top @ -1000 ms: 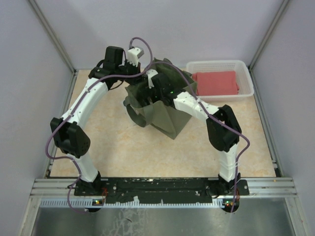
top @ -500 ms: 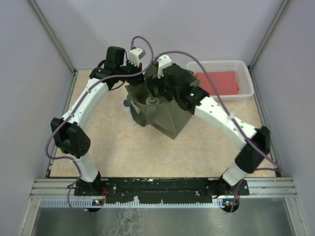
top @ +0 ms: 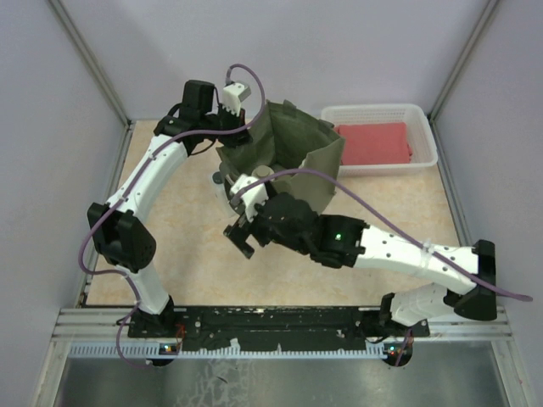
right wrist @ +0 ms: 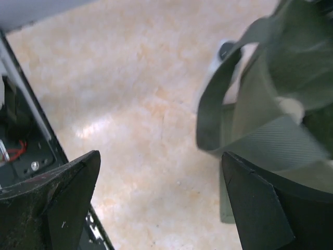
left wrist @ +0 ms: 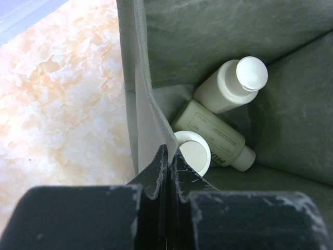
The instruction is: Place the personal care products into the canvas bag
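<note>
The olive canvas bag (top: 297, 148) stands open at the back middle of the table. My left gripper (top: 241, 129) is shut on its left rim (left wrist: 139, 99), the fingertips pinching the fabric. Inside the bag lie a white bottle with a wide cream cap (left wrist: 229, 86), a pale yellowish cylinder (left wrist: 210, 133) and a second cream cap (left wrist: 193, 152). A white bottle with a grey cap (right wrist: 225, 50) lies on the table behind the bag's loop handle (right wrist: 210, 112); it also shows in the top view (top: 220, 181). My right gripper (top: 241, 237) is open and empty, over the table in front of the bag.
A white mesh basket (top: 424, 127) with a red folded cloth (top: 373, 142) stands at the back right. The black rail of the arm bases (right wrist: 21, 156) lies along the near edge of the table. Grey walls close in the table on three sides.
My right arm has pulled back from above the bag to the near left, high over the table. The bag's mouth now shows uncovered. The left gripper has kept its hold.
</note>
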{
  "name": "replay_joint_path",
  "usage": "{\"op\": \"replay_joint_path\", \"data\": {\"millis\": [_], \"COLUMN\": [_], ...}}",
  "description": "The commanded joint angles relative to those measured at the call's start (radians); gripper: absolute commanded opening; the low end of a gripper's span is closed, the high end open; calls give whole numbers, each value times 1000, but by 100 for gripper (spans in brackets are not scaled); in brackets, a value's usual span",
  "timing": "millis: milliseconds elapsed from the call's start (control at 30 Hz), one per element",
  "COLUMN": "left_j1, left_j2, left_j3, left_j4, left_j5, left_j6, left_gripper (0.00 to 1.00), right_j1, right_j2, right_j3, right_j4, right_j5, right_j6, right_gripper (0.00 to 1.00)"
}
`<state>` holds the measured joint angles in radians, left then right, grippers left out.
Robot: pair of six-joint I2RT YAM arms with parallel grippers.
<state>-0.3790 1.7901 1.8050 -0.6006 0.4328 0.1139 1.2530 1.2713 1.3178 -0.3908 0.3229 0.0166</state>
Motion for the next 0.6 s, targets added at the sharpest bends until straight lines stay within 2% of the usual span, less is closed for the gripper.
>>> {"op": "replay_joint_path", "data": {"millis": [0, 100, 333, 567], "left_j1": [2, 3, 2, 3], "left_j2": [3, -3, -18, -61], "left_j3": [37, 35, 22, -42], "left_j4": [16, 20, 11, 32], "left_j5": [53, 39, 39, 45], "left_j6": [-15, -21, -19, -9], "left_gripper": [0, 0, 0, 0], "right_j1": [23, 24, 19, -104], "right_j2": [37, 92, 259, 355], "right_j3": [-115, -163, -114, -79], "right_j4": [267, 403, 527, 601], "right_j5": [-76, -107, -251, -409], "right_j6": [-67, -108, -231, -271], "right_gripper": [99, 99, 99, 99]}}
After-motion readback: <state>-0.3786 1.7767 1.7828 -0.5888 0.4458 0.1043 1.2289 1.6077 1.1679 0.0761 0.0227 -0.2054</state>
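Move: The dark-capped white bottle still standing outside the bag lies about 20 cm ahead of the open right hand, some 9 cm to its left and 23 cm below. The canvas bag's middle is about 23 cm ahead, 8 cm right and 18 cm down; the white-capped bottle inside it is roughly 24 cm ahead, 2 cm right and 21 cm lower. From the left hand the dark-capped bottle lies some 7 cm back, 8 cm left and 19 cm below. With the left fingers still pinching the bag's rim and holding it in place, the empty right hand sinks and swings left in front of the bag, about 11 cm down and 10 cm left, towards the dark-capped bottle. It drops fastest at first, then travels mostly left, the fingers wide open and the wrist turning counter-clockwise by some 20 degrees. ##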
